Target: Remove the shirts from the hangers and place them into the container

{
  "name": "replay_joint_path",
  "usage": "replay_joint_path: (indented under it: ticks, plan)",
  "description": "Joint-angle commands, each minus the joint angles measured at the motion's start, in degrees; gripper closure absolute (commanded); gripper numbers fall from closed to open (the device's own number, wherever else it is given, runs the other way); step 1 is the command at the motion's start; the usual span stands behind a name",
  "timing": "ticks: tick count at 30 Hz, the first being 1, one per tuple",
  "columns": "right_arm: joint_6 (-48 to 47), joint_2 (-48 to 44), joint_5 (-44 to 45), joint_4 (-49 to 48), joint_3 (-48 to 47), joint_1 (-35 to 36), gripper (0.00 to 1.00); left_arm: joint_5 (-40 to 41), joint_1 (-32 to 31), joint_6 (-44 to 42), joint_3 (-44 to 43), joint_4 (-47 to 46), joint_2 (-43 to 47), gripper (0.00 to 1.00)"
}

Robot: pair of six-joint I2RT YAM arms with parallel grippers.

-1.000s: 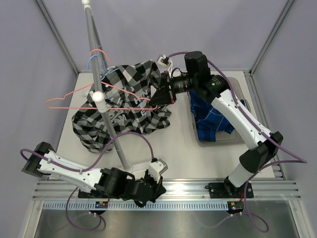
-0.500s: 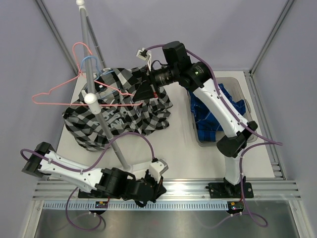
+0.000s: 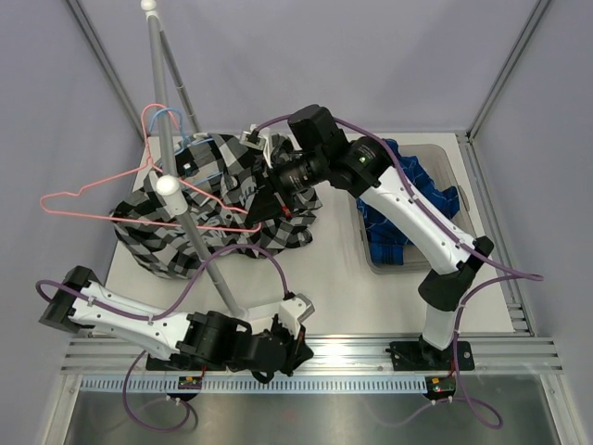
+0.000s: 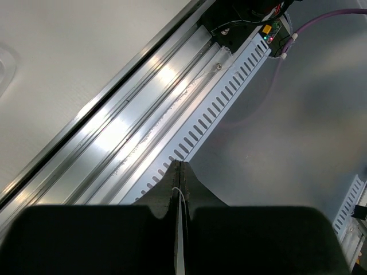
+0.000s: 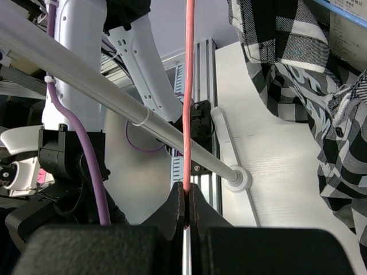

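Observation:
My right gripper (image 3: 257, 209) (image 5: 186, 197) is shut on the thin wire of the pink hanger (image 3: 93, 191) (image 5: 188, 86), at its right corner above the checked shirt. That black, white and grey checked shirt (image 3: 185, 236) (image 5: 298, 86) hangs bunched around the rack pole, with the light blue hanger (image 3: 174, 115) hooked above it. The royal-blue plaid shirt (image 3: 398, 222) lies crumpled in the see-through container (image 3: 372, 265) on the right. My left gripper (image 3: 292, 355) (image 4: 179, 166) is shut on nothing, low over the near rail.
The slanted white rack pole (image 3: 190, 232) (image 5: 114, 94) crosses the left half of the table, with a ball joint (image 3: 168, 185) midway and its foot (image 5: 237, 180) near the front edge. An aluminium rail (image 4: 143, 132) runs along the near edge. Frame posts stand at the back corners.
My right gripper has swung left and nearer, dragging the pink hanger leftward so its left end sticks out past the checked shirt. The shirt shifted left too. The left arm stayed still.

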State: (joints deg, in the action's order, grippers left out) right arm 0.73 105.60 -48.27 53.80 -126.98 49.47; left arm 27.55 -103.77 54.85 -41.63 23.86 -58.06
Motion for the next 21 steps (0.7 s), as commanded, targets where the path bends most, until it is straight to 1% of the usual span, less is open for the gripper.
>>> replay_joint_path:
  ticks: [1, 5, 8, 9, 11, 12, 14, 15, 16, 17, 21]
  plan:
    - [-13.9, -2.4, -2.5, 7.6, -0.4, 0.9, 1.00, 0.7, 0.4, -0.9, -0.8, -3.0, 0.2, 1.00]
    - [-15.8, -1.6, -0.6, 10.1, -2.2, 0.8, 1.00, 1.1, 2.0, -0.1, -0.2, -3.0, 0.1, 1.00]
    - [-16.9, -1.6, -0.7, 11.9, -4.4, 0.8, 1.00, -0.9, 5.5, 0.8, 1.5, -3.9, 1.1, 1.00]
    - [-17.3, -1.3, -0.8, 12.8, -5.2, 0.8, 1.00, -3.4, 8.3, 1.1, 2.1, -4.3, 1.2, 1.00]
    - [-18.9, -1.0, -0.9, 15.1, -7.7, 0.9, 1.00, -5.7, 11.1, 1.0, 3.7, -5.8, 1.4, 1.00]
    - [-19.0, -0.8, -0.6, 15.5, -8.4, 0.9, 1.00, -6.4, 13.3, 0.4, 3.8, -6.2, 1.2, 1.00]
    - [-20.0, -0.1, 1.1, 16.9, -10.6, 0.9, 1.00, -8.3, 15.3, -0.7, 3.1, -6.2, 0.6, 1.00]
    - [-20.1, 1.1, 2.9, 18.8, -14.0, 0.9, 1.00, -9.4, 17.4, -1.8, 2.7, -6.2, -0.4, 1.00]
    - [-20.1, 1.8, 3.1, 19.5, -15.6, 1.0, 1.00, -10.1, 18.6, -2.3, 2.2, -6.1, -1.0, 1.00]
    - [-21.1, 2.7, 2.8, 21.9, -19.3, 0.9, 1.00, -10.6, 19.6, -2.8, 1.1, -6.1, -1.6, 1.00]
    - [-21.7, 6.9, 2.7, 24.6, -25.4, 0.9, 1.00, -13.5, 25.9, -5.2, -1.0, -5.8, -4.2, 1.00]
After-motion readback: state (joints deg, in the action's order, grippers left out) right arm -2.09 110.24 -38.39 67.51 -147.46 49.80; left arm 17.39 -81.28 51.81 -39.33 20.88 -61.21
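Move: The pink hanger is in the right hand's closed fingers by its right end. The stretch of rack rail beneath its hook lies about 14 cm ahead, 18 cm left and 9 cm above that hand. The rail's near knob is some 16 cm left and 2 cm ahead; the checked shirt hangs 12 cm ahead, 8 cm left and lower. From the left hand, that rail stretch is roughly 32 cm ahead, 29 cm left and far above; the post's foot is 11 cm ahead and 13 cm left. The pink hanger, still pinched by its end, is raised about 4 cm by the right hand after a tiny dip, easing slightly right and forward while the wrist turns some 10 degrees, its hook kept about the rail. The empty left hand, fingers shut, swings forward about 9 cm, sinks 3 cm and turns counter-clockwise, coming in over the rack's foot bar. ##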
